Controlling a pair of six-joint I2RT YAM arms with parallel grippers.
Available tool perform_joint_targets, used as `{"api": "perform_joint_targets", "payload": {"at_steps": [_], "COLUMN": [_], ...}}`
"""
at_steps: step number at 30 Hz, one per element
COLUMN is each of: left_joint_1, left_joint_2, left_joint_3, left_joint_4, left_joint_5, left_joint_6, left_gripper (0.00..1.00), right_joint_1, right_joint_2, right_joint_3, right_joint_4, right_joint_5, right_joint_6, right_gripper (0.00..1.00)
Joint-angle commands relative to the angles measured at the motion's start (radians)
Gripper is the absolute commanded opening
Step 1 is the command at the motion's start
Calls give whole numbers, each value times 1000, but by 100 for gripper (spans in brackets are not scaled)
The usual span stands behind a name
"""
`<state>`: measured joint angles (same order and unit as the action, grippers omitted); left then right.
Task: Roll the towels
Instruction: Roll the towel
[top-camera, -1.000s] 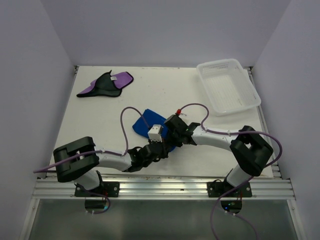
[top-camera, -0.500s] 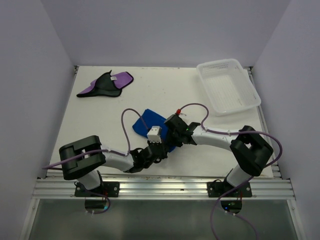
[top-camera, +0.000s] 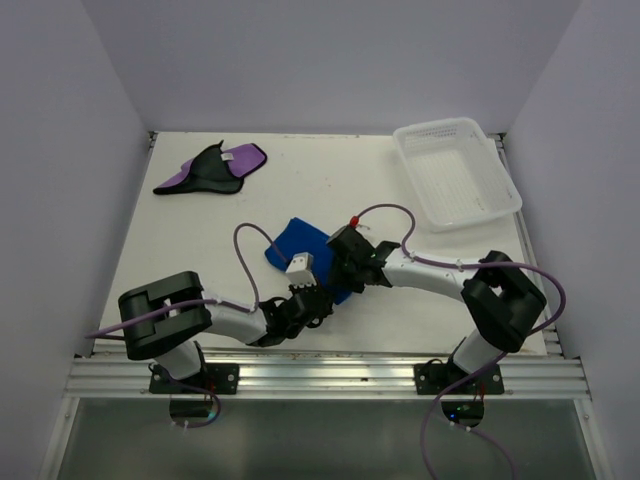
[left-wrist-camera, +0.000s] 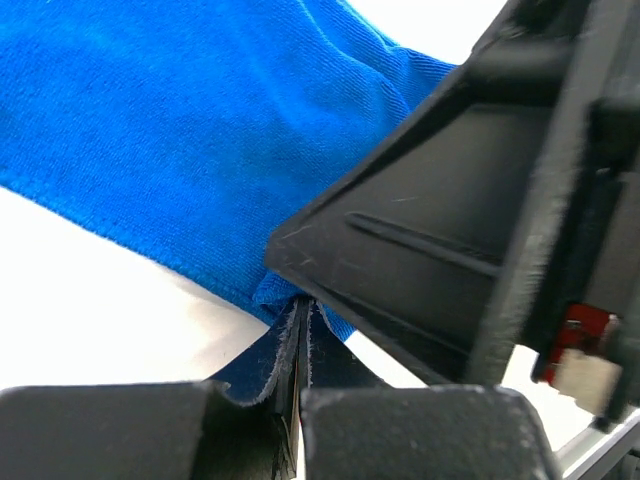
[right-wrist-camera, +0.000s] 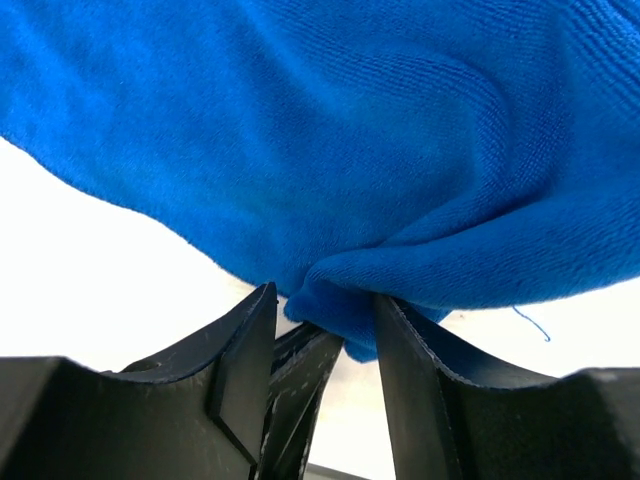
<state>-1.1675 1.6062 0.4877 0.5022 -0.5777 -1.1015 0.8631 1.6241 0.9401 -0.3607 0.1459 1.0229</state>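
The blue towel (top-camera: 298, 238) lies on the white table in the middle, with both grippers at its near edge. My left gripper (left-wrist-camera: 300, 305) is shut, with a pinch of the towel's hem (left-wrist-camera: 275, 285) at its tips. My right gripper (right-wrist-camera: 325, 310) straddles a bunched fold of the blue towel (right-wrist-camera: 330, 130). Its jaws stand apart, with a small gap at the left finger (right-wrist-camera: 245, 345). In the top view the two grippers meet close together near the towel's near corner (top-camera: 330, 290). The purple and black towel (top-camera: 215, 168) lies crumpled at the far left.
A white mesh basket (top-camera: 503, 175) stands at the far right corner. The right gripper's black body (left-wrist-camera: 470, 220) fills the right side of the left wrist view, close beside my left fingers. Walls close the table on three sides.
The right jaws have widened a little around the towel fold. My left wrist has shifted slightly to the left and its cable loop with it. The towels lie as before.
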Motion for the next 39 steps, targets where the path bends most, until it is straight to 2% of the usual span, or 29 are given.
{"api": "perform_joint_targets", "payload": {"at_steps": [1, 12, 25, 32, 39], "left_joint_1": [0, 0, -1, -1, 0], "left_joint_2": [4, 3, 14, 8, -2], "left_joint_3": [-41, -69, -49, -47, -54], "left_joint_4": [-88, -117, -162, -174, -185], "left_joint_5": [-50, -28, -36, -37, -36], "left_joint_6": [-35, -77, -78, -78, -78], "left_gripper": [0, 0, 0, 0, 0], "right_joint_1": [-6, -56, -88, -128, -162], "right_joint_2": [-10, -39, -253, -279, -248], "right_joint_3": [66, 120, 57, -21, -23], "right_joint_4": [-76, -139, -293, -265, -231], "right_joint_5": [-5, 23, 173, 144, 146], "right_joint_6": [-33, -70, -139, -130, -141], "right_gripper": [48, 49, 51, 51, 51]}}
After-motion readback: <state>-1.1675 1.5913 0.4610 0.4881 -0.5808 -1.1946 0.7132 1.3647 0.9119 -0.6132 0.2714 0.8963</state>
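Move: The blue towel's right corner, hidden under the right gripper, lies about 7 cm ahead of the right hand, 7 cm to its right and slightly below. Its near corner sits between the right fingertips, level and just below them; its far corner is some 19 cm ahead, 10 cm left. From the left hand, shut at the near corner, the right corner is roughly 9 cm ahead and 7 cm right. The blue towel's near corner stays under the shut left fingertips, which barely shift, while the right hand comes free of it with its fingers still half open. The right hand lifts and eases slightly forward, then swings about 10 cm right around the towel's right side, arching up 7 cm before sinking a little and stopping high beside the right corner. ##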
